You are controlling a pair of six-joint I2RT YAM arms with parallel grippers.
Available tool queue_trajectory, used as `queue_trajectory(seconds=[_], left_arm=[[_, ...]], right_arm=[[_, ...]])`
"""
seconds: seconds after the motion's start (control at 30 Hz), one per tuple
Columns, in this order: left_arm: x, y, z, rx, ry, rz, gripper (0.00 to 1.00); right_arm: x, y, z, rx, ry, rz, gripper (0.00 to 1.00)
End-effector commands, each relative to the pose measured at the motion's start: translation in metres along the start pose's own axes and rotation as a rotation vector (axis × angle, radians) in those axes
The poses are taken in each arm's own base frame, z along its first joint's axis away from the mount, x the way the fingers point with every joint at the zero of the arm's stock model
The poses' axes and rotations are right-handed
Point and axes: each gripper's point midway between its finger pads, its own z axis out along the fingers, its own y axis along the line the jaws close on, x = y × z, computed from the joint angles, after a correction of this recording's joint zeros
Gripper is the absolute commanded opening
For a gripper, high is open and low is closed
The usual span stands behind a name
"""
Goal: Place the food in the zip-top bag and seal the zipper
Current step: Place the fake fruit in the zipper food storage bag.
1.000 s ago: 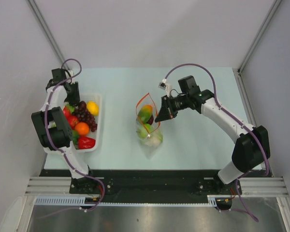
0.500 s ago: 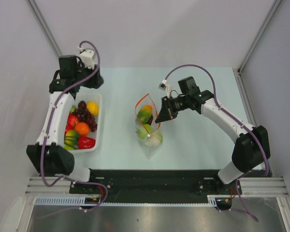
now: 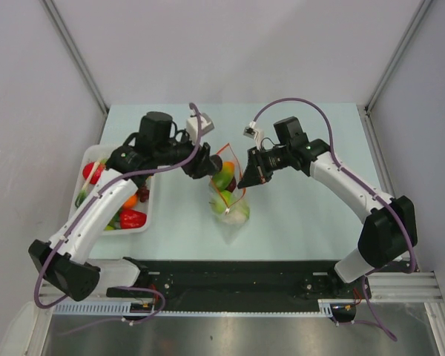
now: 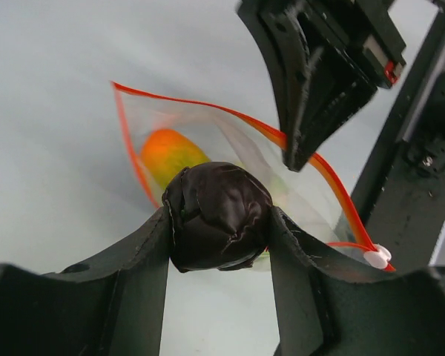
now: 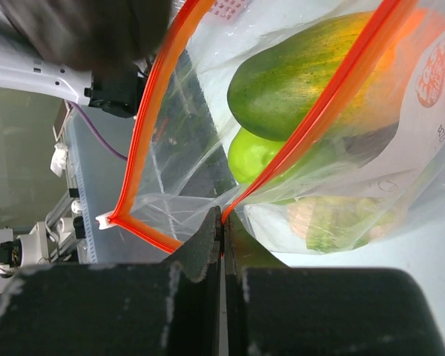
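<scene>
The zip-top bag point(image 3: 231, 199) stands mid-table with its mouth held up and open. Its orange-red zipper point(image 5: 157, 113) is pinched by my right gripper point(image 5: 222, 216), which is shut on one lip of the mouth. Inside lie a green-orange fruit point(image 5: 304, 74), a green apple point(image 5: 261, 154) and a whitish lump point(image 5: 334, 220). My left gripper point(image 4: 220, 216) is shut on a dark, wrinkled round food piece point(image 4: 219, 194) and hangs just left of the bag mouth point(image 3: 213, 165), facing the right gripper point(image 4: 305, 152).
A white tray point(image 3: 150, 212) sits at the table's left edge, partly hidden by my left arm. A red pepper point(image 3: 133, 218), an orange piece point(image 3: 130, 200) and a red piece point(image 3: 92, 172) show in it. Grey walls close in the table.
My left arm has swung from over the tray to the bag mouth, carrying the dark food piece. The right gripper and the bag have stayed put.
</scene>
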Motion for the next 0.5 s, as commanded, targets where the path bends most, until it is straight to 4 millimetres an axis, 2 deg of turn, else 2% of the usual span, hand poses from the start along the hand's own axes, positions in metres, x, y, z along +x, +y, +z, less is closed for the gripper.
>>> queue_trajectory(seconds=[0.0,0.3,0.4,0.43,0.47], left_arm=[[0.007,-0.03,0.013,0.104,0.018,0.013,0.52],[0.032,-0.052,0.037,0.18,0.117,0.067,0.6],[0.042,-0.052,0.035,0.201,0.182,0.127,0.81],[0.045,-0.049,0.034,0.186,0.207,0.136,0.92],[0.045,-0.046,0.028,0.176,0.227,0.158,0.95]], right_arm=[[-0.02,0.022,-0.012,-0.021,-0.057,-0.079,0.0],[-0.022,0.03,-0.013,-0.041,-0.057,-0.097,0.0],[-0.022,0.031,-0.014,-0.045,-0.055,-0.102,0.0],[-0.02,0.03,-0.014,-0.043,-0.05,-0.103,0.0],[-0.02,0.031,-0.015,-0.041,-0.048,-0.107,0.0]])
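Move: My left hand holds the dark purple fruit at the zip-top bag's upper left edge; the middle of the bag's mouth lies about 5 cm back, 5 cm to the right and 9 cm below. The papaya in the bag is 3 cm right, 1 cm ahead and 11 cm down; the green fruit is 6 cm back, 3 cm right, 15 cm down. From my right hand, pinching the right rim, the mouth's middle is 5 cm left, 1 cm back and 2 cm down. I bring my left hand down, back and to the right into the open mouth of the bag, roughly 4–5 cm each way, turning the wrist some 10 degrees clockwise. On the way the fingers start to spread, going wide at the end and letting go of the dark fruit between the orange rims. My right hand keeps its pinch on the rim and stays almost still. ##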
